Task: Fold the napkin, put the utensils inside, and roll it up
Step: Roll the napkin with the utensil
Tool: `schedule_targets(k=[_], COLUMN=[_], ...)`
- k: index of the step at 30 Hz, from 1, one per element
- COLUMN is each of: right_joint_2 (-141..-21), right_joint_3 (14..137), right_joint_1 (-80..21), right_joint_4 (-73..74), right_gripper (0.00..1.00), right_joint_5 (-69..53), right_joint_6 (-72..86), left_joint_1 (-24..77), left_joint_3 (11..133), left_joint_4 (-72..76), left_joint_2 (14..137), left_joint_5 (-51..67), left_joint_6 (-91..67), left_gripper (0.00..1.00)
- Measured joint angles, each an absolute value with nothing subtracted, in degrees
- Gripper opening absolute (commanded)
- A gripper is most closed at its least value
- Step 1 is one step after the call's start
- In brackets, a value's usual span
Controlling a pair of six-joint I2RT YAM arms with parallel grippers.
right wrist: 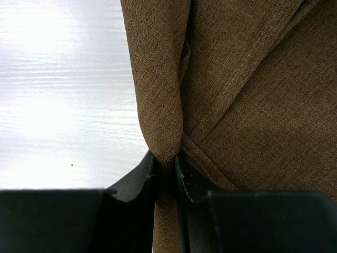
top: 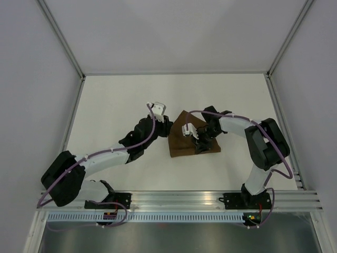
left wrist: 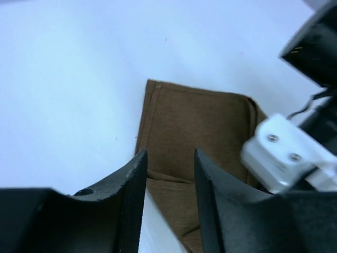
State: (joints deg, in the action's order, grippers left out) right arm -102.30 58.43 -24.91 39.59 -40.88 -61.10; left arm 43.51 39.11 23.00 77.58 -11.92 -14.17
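Observation:
The brown napkin lies partly folded on the white table, between the two arms. My right gripper is down on its near part. In the right wrist view that gripper is shut on a bunched fold of the napkin, which rises between the fingers. My left gripper hovers at the napkin's left edge. In the left wrist view it stands open with nothing between its fingers, and the napkin lies flat beyond them. The utensils are out of view.
The white tabletop is bounded by grey enclosure walls with metal posts. An aluminium rail runs along the near edge by the arm bases. The right wrist's white camera block shows close beside the left fingers.

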Motion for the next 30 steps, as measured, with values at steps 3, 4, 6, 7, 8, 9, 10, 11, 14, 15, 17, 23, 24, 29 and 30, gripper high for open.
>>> schedule_targets(k=[3, 4, 6, 7, 8, 9, 10, 11, 14, 15, 17, 23, 24, 29, 30], right_joint_2=[-103.8, -104.1, -105.3, -105.7, -106.3, -106.9, -107.6, -108.2, -110.5, -111.2, -112.4, -115.1, -115.4, -116.4, -116.4], right_joint_3=[59.9, 60.4, 61.6, 62.0, 62.6, 63.3, 64.1, 64.8, 67.4, 68.1, 69.4, 72.5, 72.7, 73.6, 73.6], right_joint_1=[-24.6, -24.5, -24.3, -24.2, -24.0, -23.9, -23.8, -23.7, -23.4, -23.3, -23.1, -23.0, -23.0, -23.0, -23.0], right_joint_4=[41.4, 41.9, 43.4, 43.9, 44.5, 45.3, 46.1, 47.0, 50.0, 50.9, 52.4, 55.8, 56.2, 57.6, 57.7], right_gripper=[0.01, 0.02, 0.02, 0.02, 0.02, 0.02, 0.02, 0.02, 0.02, 0.02, 0.02, 0.02, 0.02, 0.02, 0.02], right_joint_5=[-41.5, -41.7, -42.0, -42.2, -42.5, -42.7, -42.9, -43.1, -43.7, -43.8, -44.0, -44.6, -44.8, -45.6, -45.6], right_joint_6=[-61.1, -61.1, -61.1, -61.1, -61.1, -61.1, -61.1, -61.1, -60.8, -60.8, -60.6, -59.9, -59.8, -59.4, -59.3], left_joint_1=[48.9, 51.5, 55.4, 57.0, 58.8, 60.4, 61.9, 63.3, 67.1, 68.2, 70.0, 71.6, 71.6, 70.7, 70.3], left_joint_3=[36.3, 35.7, 34.8, 34.5, 34.3, 34.2, 34.0, 33.7, 33.3, 33.3, 33.3, 33.3, 33.3, 34.2, 34.5], left_joint_4=[27.7, 29.8, 33.2, 34.3, 35.4, 36.2, 37.0, 37.8, 38.0, 38.1, 37.8, 36.3, 35.9, 34.0, 33.5], left_joint_2=[73.9, 72.9, 71.4, 71.0, 70.6, 70.3, 70.3, 70.3, 70.7, 71.2, 73.0, 81.2, 82.4, 90.9, 92.1], left_joint_5=[-17.5, -19.7, -23.0, -24.2, -25.5, -26.5, -27.5, -28.4, -29.7, -29.8, -29.5, -22.3, -21.3, -14.4, -13.4], left_joint_6=[-9.2, -6.2, -1.0, 1.1, 3.6, 6.1, 8.4, 10.6, 16.0, 17.6, 20.4, 26.5, 27.2, 29.2, 29.3], left_gripper=[0.49, 0.5, 0.52, 0.52, 0.52, 0.53, 0.54, 0.54, 0.56, 0.56, 0.56, 0.62, 0.63, 0.65, 0.65])
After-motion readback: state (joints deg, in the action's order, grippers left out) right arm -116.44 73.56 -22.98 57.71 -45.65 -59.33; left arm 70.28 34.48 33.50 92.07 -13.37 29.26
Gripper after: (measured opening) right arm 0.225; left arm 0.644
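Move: The left hand, holding nothing, goes for the free left part of the napkin roll: roughly 11 cm back from it, 8 cm to its right and 15 cm below. The section pinched by the right fingers lies about 10 cm back and 15 cm right of the left hand, at similar depth. The flat napkin's middle is level with the left hand, 12 cm right. From the right hand, that free roll part lies about 8 cm left and 1 cm back. Backing off and rising about 6 cm first, the left hand arcs back over, then swings right and down towards the near side of the roll, ending some 12 cm back and 10 cm right, with its fingers opening wider and turning clockwise to point mostly right. The right fingers keep their pinch in place while that hand tilts about 20 degrees, its tips tucking back towards the base. ##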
